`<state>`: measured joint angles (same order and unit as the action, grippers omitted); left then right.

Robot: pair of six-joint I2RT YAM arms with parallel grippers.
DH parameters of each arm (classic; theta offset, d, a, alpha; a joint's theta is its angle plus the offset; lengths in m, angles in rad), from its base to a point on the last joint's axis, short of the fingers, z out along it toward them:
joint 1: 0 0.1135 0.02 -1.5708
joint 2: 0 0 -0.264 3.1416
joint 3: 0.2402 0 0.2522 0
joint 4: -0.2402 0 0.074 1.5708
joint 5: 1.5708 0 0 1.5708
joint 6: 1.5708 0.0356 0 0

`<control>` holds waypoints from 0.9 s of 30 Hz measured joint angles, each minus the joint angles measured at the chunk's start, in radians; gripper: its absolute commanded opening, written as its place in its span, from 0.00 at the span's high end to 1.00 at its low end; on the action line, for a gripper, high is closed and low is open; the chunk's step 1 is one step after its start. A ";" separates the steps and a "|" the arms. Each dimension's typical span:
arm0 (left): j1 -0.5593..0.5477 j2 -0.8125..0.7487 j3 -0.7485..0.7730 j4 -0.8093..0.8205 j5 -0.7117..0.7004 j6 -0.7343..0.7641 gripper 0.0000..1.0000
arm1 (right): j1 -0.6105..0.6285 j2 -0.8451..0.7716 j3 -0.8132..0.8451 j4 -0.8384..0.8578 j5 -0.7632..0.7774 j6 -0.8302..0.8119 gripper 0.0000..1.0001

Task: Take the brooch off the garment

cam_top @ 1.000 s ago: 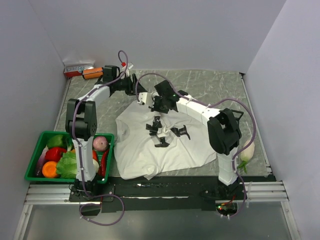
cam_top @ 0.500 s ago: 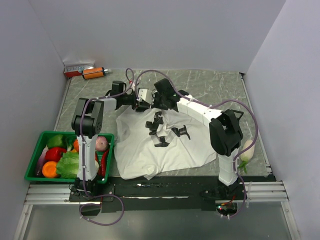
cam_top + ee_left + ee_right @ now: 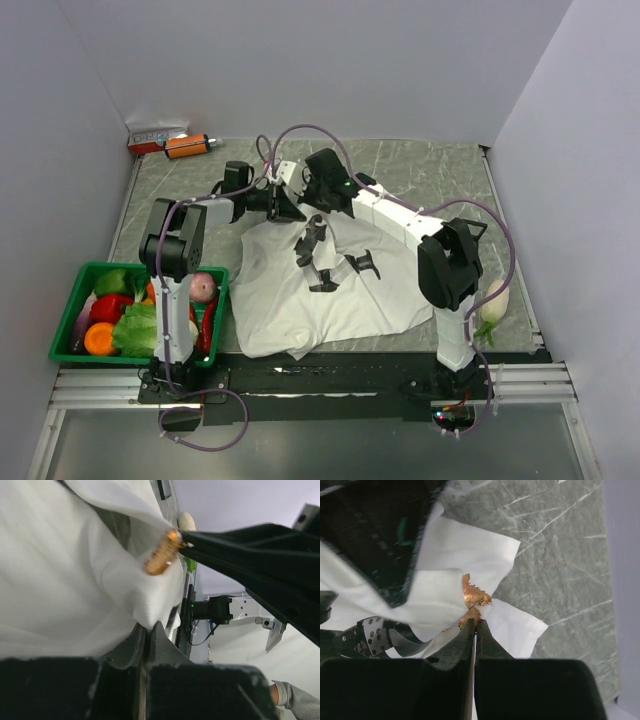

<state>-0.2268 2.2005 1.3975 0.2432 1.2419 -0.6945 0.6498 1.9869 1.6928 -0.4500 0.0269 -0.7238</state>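
The garment (image 3: 330, 290), a white T-shirt with black printed shapes, lies spread on the table with its far edge pulled up between both grippers. The small gold-orange brooch is in a bunched fold of it and also shows in the left wrist view. My right gripper (image 3: 475, 622) is shut on the brooch's lower end. My left gripper (image 3: 148, 625) is shut on a fold of the garment (image 3: 75, 580) just beside the brooch. In the top view the left gripper (image 3: 286, 207) and right gripper (image 3: 300, 190) nearly touch; the brooch is hidden there.
A green basket (image 3: 100, 266) of vegetables stands at the near left. An orange bottle (image 3: 187, 146) and a red-and-white box (image 3: 155, 137) lie at the far left corner. A white vegetable (image 3: 493, 300) lies by the right arm's base. Walls enclose the table.
My left gripper moved a short way in to the shirt's upper edge and closed on the cloth. The right gripper stayed shut on the brooch, and the shirt's top edge lifted.
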 measured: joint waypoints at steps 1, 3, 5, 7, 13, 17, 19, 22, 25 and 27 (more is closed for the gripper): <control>0.000 -0.016 -0.019 0.002 0.004 0.002 0.99 | 0.000 0.005 0.006 -0.001 0.004 0.018 1.00; -0.001 -0.048 -0.056 0.023 0.012 -0.001 0.99 | 0.002 0.012 0.022 -0.003 0.013 0.060 1.00; -0.002 -0.085 -0.090 0.051 0.021 -0.004 0.99 | 0.003 0.013 0.026 -0.004 0.016 0.101 1.00; -0.007 -0.111 -0.094 0.049 0.030 0.014 0.99 | 0.003 0.013 0.033 -0.006 0.020 0.141 1.00; -0.034 -0.123 0.007 -0.221 0.030 0.249 0.72 | 0.003 0.016 0.083 -0.041 0.017 0.227 1.00; -0.014 -0.150 -0.013 -0.311 0.017 0.309 0.55 | -0.005 0.014 0.078 -0.003 -0.002 0.234 1.00; 0.011 -0.183 -0.052 -0.319 0.006 0.312 0.52 | -0.011 0.005 0.044 0.035 -0.030 0.234 1.00; 0.068 -0.233 -0.080 -0.322 -0.010 0.312 0.47 | -0.023 -0.021 -0.029 0.079 -0.083 0.233 1.00; 0.111 -0.268 -0.084 -0.264 -0.027 0.294 0.38 | -0.029 -0.045 -0.099 0.129 -0.141 0.238 1.00; 0.112 -0.277 -0.092 -0.194 -0.037 0.255 0.35 | -0.031 -0.072 -0.154 0.168 -0.177 0.252 1.00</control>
<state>-0.1150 1.9232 1.3052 0.0494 1.2045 -0.4397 0.6186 1.9148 1.5387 -0.2821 -0.1497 -0.4721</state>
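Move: The brooch sits in the right fingertips, its middle about 1 cm ahead, 1 cm left and 1 cm below that hand's point. From the left hand, already shut on a garment fold beside it, the brooch is some 2 cm ahead, 3 cm right and 3 cm up. The middle of the garment's dark arm print lies roughly 12 cm back and 2 cm right of the brooch, down near the table, about 9 cm below the left hand. The left hand, still pinching the garment fold, first tugs it back and up about 3 cm each way against the right hand's hold, then opens its fingers, lets the fold go and backs off left about 6 cm, rising further and drifting forward again, away from the brooch. The right hand keeps its pinch on the brooch throughout, rising a couple of centimetres before easing back and down to end about 2 cm nearer the base, its left side rolling up some 15 degrees. ##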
